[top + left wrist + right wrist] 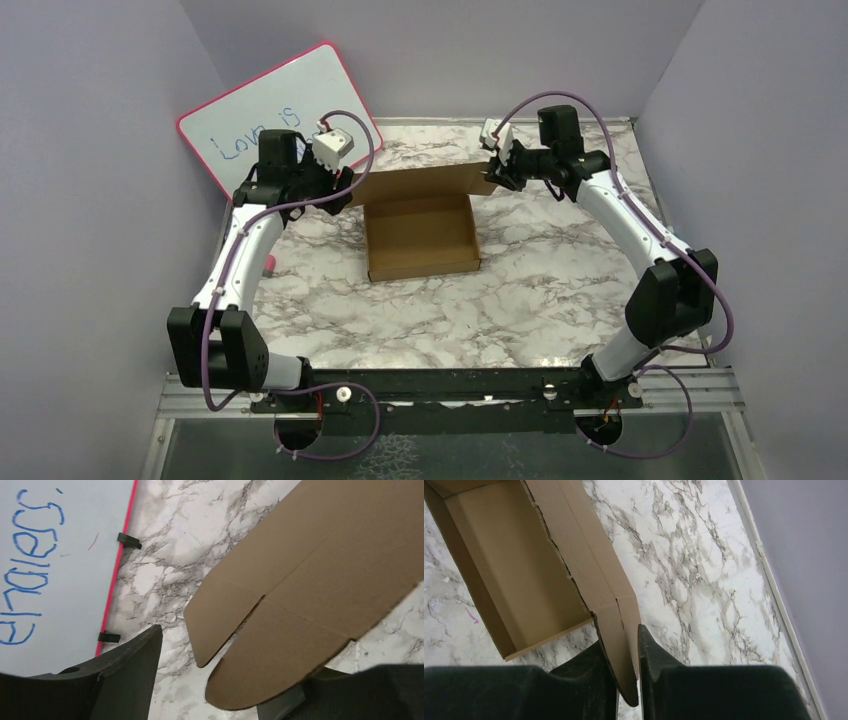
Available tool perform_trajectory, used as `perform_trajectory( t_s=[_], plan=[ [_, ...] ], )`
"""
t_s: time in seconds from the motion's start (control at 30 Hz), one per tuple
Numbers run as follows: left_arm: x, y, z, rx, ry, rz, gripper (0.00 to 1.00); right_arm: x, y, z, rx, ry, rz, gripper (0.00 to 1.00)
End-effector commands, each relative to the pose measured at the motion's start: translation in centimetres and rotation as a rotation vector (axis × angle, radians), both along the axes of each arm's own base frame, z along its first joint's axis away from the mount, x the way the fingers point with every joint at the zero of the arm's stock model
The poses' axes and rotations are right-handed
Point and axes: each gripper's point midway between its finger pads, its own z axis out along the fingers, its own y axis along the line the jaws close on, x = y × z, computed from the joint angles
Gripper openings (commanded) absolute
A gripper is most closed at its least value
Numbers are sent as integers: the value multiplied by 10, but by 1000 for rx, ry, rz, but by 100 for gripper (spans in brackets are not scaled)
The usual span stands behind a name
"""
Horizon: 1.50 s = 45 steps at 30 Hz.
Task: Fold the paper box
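Note:
The paper box (pixel 420 240) is a shallow brown cardboard tray in the middle of the table, with its lid panel (pixel 425 182) standing up along the far side. My left gripper (pixel 347 186) is at the lid's left end. In the left wrist view it (pixel 227 665) is open, with the rounded lid tab (pixel 280 655) lying against the right finger (pixel 350 695) and well apart from the left one. My right gripper (pixel 496 176) is at the lid's right end. There its fingers (pixel 620 636) are closing around the lid's end flap (pixel 621 630).
A pink-framed whiteboard (pixel 275 120) with blue writing leans against the back left wall, close behind the left gripper; it also shows on the left in the left wrist view (pixel 55 565). A small pink item (pixel 272 262) lies beside the left arm. The table's back rail (pixel 769 580) runs near the right gripper.

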Motion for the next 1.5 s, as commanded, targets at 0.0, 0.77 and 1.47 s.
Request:
perform_trajectory(
  t_s=[0.0, 0.77, 1.47],
  plan=[
    [-2, -15, 0, -28, 36, -86, 59, -2, 5, 3, 18, 18, 37, 20],
    [-1, -44, -5, -39, 91, 196, 4, -1, 13, 5, 110, 151, -342, 1],
    [-4, -80, -11, -333, 194, 434, 4, -11, 57, 6, 388, 531, -901, 1]
  ],
)
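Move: The left hand, open, has the lid's left tab about 3 cm to its right and about 1 cm lower. The lid panel's middle is some 14 cm to its right and 2 cm ahead; the tray's middle is 14 cm right, 8 cm back and 12 cm below. The right hand's nearly closed fingers straddle the right tab, its middle 2 cm left. From this hand, the panel lies 14 cm left, straight across; the tray is 14 cm left, 10 cm back and 12 cm below. Dipping about 2 cm, then travelling some 5 cm right, the left hand shuts its fingers on the left tab and swings it counter-clockwise by about 30 degrees. Mirroring it, the right hand first closes the last bit on the right tab, almost in place, then turns clockwise nearly 50 degrees, easing a couple of centimetres left. Both keep their pinch. ##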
